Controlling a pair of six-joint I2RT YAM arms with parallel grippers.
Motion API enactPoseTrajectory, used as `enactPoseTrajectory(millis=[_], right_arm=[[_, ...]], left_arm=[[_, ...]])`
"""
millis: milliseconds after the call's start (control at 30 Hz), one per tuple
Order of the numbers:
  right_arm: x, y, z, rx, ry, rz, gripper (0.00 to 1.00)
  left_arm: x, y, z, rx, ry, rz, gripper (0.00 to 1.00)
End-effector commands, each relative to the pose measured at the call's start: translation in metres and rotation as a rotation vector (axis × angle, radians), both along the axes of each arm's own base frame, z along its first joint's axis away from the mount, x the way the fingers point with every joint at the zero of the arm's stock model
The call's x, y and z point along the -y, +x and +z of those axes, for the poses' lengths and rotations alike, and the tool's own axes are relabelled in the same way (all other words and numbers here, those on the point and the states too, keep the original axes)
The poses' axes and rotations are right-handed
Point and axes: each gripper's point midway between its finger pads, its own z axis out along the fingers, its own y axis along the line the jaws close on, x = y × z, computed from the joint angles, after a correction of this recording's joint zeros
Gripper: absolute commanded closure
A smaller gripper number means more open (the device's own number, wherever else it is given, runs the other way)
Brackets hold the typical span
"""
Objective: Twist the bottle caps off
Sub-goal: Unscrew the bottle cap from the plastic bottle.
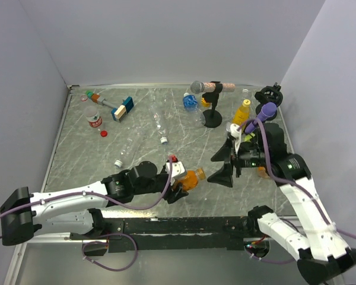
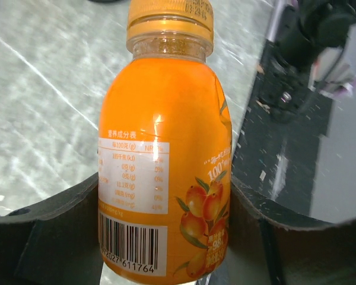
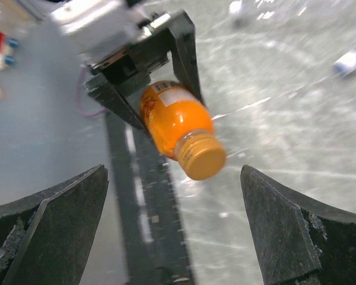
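My left gripper is shut on the lower body of a squat orange bottle, held well above the table and lying almost level. The bottle's orange cap sits on its neck and points toward the right arm. In the top view the bottle sits near the front middle. My right gripper stands wide open just right of it. From the right wrist the cap hangs a little beyond the gap between my spread fingers, touching neither. A loose red cap and a white cap lie on the table.
A clear red-labelled bottle and a blue-and-tan block lie at the back left. Another clear bottle lies mid-table. A blue-labelled bottle, a grey microphone on its stand, a yellow bottle and a purple microphone crowd the back right.
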Motion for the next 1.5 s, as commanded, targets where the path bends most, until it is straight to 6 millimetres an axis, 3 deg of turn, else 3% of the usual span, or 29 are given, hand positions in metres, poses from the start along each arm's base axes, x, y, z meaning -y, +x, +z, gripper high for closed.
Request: enactPoseTrajectory(millis=[0, 300, 567, 967, 1233, 1467], right_arm=[[-0.005, -0.004, 0.001, -0.260, 0.044, 0.010, 0.01], [-0.008, 0.020, -0.022, -0.447, -0.011, -0.083, 0.16], [-0.009, 0.021, -0.030, -0.507, -0.009, -0.084, 0.15], [-0.007, 0.029, -0.028, -0.555, 0.038, -0.090, 0.14], [-0.011, 0.021, -0.013, -0.572, 0.108, -0.019, 0.23], [-0.014, 0.017, -0.008, -0.625, 0.141, 0.015, 0.40]], left_arm=[[0.012, 0.020, 0.029, 0.120, -0.023, 0.115, 0.86], [0.023, 0.024, 0.029, 0.152, 0.012, 0.142, 0.86], [0.021, 0.024, 0.040, 0.166, -0.046, 0.149, 0.86], [0.020, 0.019, 0.050, 0.168, -0.110, 0.134, 0.86], [0.025, 0.018, 0.049, 0.168, -0.109, 0.115, 0.86], [0.027, 0.018, 0.053, 0.174, -0.118, 0.110, 0.86]])
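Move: The orange bottle's cap lies about 5 cm left of the right hand, 6 cm below it and 1 cm nearer the base. From the left hand, which already grips the bottle's body, the cap is some 6 cm to the right, 3 cm ahead and 4 cm higher. Much lower, counted from the right hand, stand the black stand, 22 cm ahead and 1 cm right, and the yellow bottle, 20 cm ahead and 10 cm right. The orange bottle, still gripped by the left hand, is raised about 3 cm and carried slightly forward and right, its cap end tipping up, to meet the right hand. That hand sinks some 4 cm and goes slightly forward, then rises about 2 cm, rolling some 30 degrees clockwise as seen along its fingers, which close part-way around the cap; contact can't be seen. ##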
